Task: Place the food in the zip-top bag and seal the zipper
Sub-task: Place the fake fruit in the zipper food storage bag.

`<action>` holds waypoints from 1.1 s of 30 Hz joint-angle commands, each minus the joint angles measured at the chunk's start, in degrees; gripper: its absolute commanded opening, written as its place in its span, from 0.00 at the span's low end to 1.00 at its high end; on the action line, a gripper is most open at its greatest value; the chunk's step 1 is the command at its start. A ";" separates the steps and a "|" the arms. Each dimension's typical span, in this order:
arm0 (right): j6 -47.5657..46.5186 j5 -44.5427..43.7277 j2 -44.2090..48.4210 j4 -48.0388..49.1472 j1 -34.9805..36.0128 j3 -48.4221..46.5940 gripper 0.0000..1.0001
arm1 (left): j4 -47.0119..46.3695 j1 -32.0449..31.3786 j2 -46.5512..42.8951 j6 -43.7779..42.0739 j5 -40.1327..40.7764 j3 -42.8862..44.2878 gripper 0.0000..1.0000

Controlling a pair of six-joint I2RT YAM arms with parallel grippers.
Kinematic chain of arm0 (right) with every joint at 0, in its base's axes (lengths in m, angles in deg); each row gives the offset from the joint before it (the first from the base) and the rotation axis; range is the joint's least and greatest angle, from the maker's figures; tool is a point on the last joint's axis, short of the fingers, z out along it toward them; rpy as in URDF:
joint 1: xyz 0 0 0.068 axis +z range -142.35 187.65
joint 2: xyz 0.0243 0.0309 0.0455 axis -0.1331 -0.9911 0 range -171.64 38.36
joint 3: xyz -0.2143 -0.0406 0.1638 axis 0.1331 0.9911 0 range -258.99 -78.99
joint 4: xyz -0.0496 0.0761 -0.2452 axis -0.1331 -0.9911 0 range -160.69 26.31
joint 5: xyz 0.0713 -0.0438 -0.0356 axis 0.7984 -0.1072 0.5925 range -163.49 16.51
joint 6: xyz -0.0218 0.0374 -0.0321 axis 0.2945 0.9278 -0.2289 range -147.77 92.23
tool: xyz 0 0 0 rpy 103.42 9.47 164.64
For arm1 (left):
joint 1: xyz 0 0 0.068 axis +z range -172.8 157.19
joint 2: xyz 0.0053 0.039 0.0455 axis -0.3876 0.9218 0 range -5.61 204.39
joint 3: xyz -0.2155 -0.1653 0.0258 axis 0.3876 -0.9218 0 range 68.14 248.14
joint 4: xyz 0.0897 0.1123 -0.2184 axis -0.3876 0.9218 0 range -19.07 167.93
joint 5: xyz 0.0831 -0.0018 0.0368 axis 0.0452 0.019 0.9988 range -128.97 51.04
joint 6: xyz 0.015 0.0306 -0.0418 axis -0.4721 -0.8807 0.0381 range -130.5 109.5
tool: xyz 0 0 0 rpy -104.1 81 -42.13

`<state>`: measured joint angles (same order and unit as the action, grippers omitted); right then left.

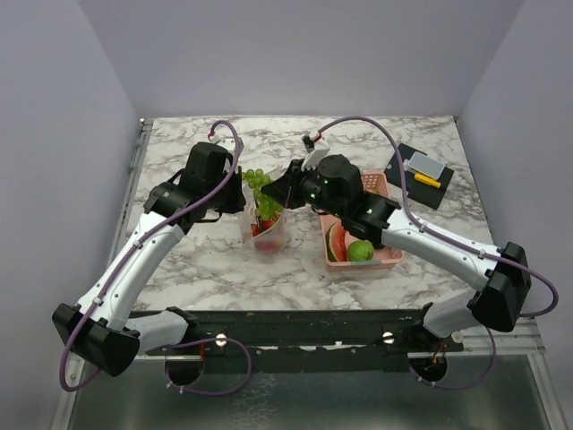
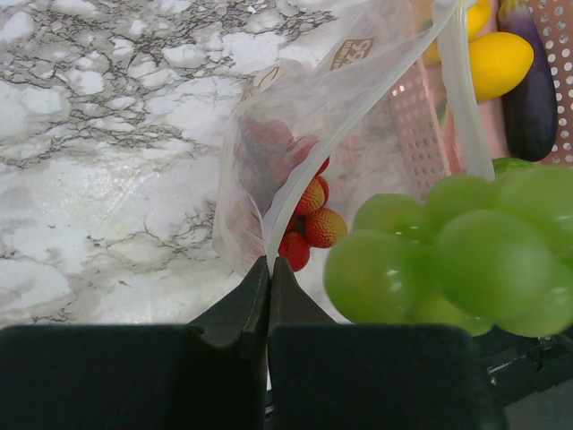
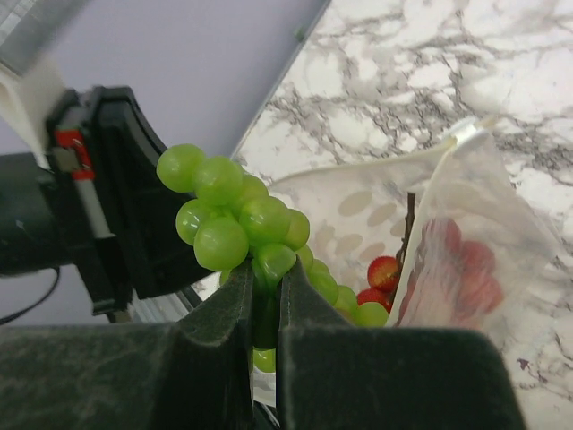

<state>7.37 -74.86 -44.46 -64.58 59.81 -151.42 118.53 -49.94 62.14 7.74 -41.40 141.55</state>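
The clear zip-top bag (image 1: pixel 266 230) stands open at the table's middle, red lychees (image 2: pixel 309 224) at its bottom. My left gripper (image 1: pixel 243 201) is shut on the bag's mouth edge (image 2: pixel 269 264), holding it up. The pale zipper strip (image 2: pixel 462 90) runs along the far lip. My right gripper (image 1: pixel 274 193) is shut on a bunch of green grapes (image 1: pixel 259 184) over the mouth. In the right wrist view the gripper (image 3: pixel 265 269) pinches the grapes (image 3: pixel 228 215) at their stem; their lower end hangs inside the dotted bag (image 3: pixel 376 210), by the lychees (image 3: pixel 383 271).
A pink perforated basket (image 1: pixel 391 257) to the right of the bag holds a watermelon slice (image 1: pixel 337 242) and a green fruit (image 1: pixel 361 251); a yellow lemon (image 2: pixel 500 63) and purple eggplant (image 2: pixel 534 90) lie in it too. A black mat (image 1: pixel 419 175) with small items sits back right.
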 commanded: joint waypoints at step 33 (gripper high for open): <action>-5.70 -5.30 -4.48 -21.23 7.30 -0.79 0.55 | -1.95 0.06 -0.17 1.35 -0.55 1.21 0.00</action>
<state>3.13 -78.01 -50.15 -83.16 66.59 -149.38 117.59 -49.94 62.29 8.81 -41.53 141.59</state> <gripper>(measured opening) 0.523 0.005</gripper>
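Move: Below the right hand, which already pinches the grapes, the open bag has its middle some 16 cm down, about 2 cm back and 1 cm to the left. The strawberries lie low in the bag, about 20 cm below this hand, 2 cm back and level sideways. The pink basket is roughly 25 cm to the right, 1 cm back. From the left hand on the rim, the bag's middle is about 6 cm right, 1 cm ahead and 10 cm below. Lowering the grapes into the bag's mouth, the right hand sinks about 13 cm while drawing back some 5 cm, its fingers tipping roughly 25 degrees more steeply down. Over the last third they open to about half and let go of the grapes between the bag's walls. The left fingers stay shut on the rim, holding the bag up. ##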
